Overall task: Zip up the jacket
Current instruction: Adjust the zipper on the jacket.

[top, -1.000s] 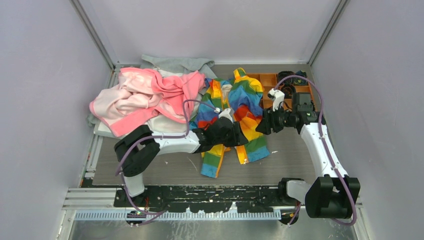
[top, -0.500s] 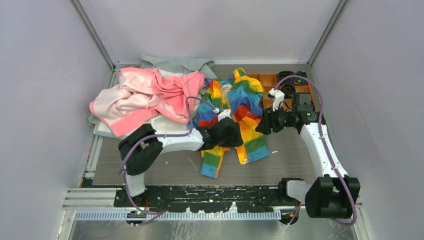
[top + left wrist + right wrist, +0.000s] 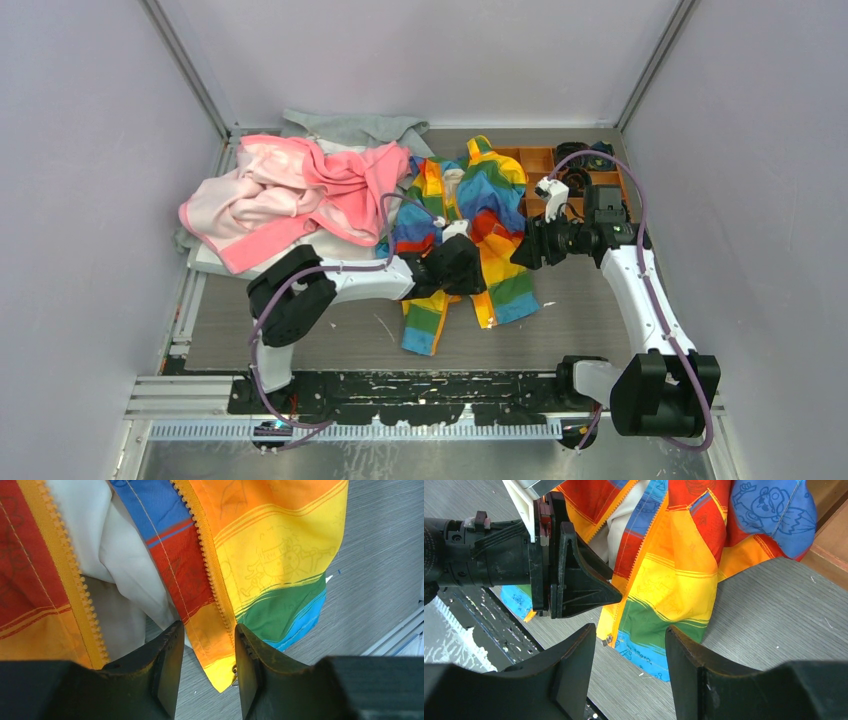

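Observation:
The rainbow-striped jacket (image 3: 495, 200) lies open on the table, cream lining (image 3: 115, 555) showing between the two orange zipper rows. My left gripper (image 3: 472, 272) is open over the lower hem. In the left wrist view the left gripper (image 3: 207, 647) straddles the bottom corner of one front panel (image 3: 215, 645) without closing on it, and a small metal zipper end (image 3: 233, 670) shows by the right finger. My right gripper (image 3: 522, 252) is open just right of the jacket. In the right wrist view the right gripper (image 3: 631, 645) hovers over the blue-green hem (image 3: 659, 630), with the left gripper's fingers (image 3: 579, 585) beside it.
A pink garment (image 3: 290, 190) lies heaped at the back left on a grey one (image 3: 350, 128). An orange compartment tray (image 3: 540, 160) with black items (image 3: 585, 152) stands at the back right. Purple walls close in the table.
My left arm has shifted a little to the right, its gripper staying over the jacket's lower front. The right arm has barely moved.

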Motion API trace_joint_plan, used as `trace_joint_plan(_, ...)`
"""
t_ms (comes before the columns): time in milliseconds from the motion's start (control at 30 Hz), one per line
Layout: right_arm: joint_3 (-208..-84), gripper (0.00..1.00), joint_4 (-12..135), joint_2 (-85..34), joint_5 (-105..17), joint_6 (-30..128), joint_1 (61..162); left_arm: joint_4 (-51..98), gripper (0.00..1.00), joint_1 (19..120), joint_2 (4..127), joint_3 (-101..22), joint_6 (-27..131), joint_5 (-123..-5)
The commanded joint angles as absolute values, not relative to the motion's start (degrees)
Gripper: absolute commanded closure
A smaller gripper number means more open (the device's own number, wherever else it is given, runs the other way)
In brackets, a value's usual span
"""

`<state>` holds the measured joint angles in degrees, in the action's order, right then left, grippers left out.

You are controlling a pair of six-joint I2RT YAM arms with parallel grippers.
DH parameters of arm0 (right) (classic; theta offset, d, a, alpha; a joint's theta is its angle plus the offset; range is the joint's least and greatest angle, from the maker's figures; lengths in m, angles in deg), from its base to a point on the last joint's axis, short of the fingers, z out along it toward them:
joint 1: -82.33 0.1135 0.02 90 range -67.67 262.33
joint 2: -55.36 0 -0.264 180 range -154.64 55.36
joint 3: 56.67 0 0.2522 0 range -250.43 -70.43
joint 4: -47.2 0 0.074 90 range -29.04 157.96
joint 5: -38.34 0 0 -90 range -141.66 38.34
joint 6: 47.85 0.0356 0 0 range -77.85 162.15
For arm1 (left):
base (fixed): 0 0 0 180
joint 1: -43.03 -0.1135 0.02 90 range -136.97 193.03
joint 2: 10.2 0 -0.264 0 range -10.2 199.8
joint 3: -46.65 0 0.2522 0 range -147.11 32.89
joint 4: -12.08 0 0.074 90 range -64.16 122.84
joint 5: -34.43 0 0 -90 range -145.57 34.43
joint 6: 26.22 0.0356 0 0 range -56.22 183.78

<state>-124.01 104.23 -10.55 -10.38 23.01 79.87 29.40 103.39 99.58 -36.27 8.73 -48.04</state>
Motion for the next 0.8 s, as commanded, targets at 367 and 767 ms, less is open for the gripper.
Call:
trace_joint_plan(367, -125.45, 0.41, 103.06, -9.21, -8.55, 22.99, 79.78, 14.62, 0.55, 101.21, 100.75, -32.55, 5.26, -54.05)
trace_joint_plan(767, -125.49, 0.42, 103.24, -9.11, -8.36, 22.85, 79.81, 6.21, 0.86, 100.67, 100.56, -29.85, 3.33, -57.23)
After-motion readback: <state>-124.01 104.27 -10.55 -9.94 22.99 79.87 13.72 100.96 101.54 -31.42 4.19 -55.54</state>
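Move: The left hand is poised half open over the zip edge of the jacket's right front; the stretch it will pinch lies about 1 cm ahead, 1 cm to the right and 2 cm below. The metal zip end at the hem sits some 7 cm back and level sideways, and the left front's zip edge about 7 cm left and 2 cm back. From the right hand that pinch spot is roughly 8 cm left, 2 cm back and 12 cm down. The left hand first eases down about 1 cm, slightly forward and to the right, bringing its fingertips onto the zip edge of the jacket's right front, then shuts them from half open to nearly closed, pinching tape and cloth above the hem. As they close it turns back up by about 1.5 cm and keeps going right, taking the edge along, while the wrist swings the fingers some 10 degrees up towards the right. ##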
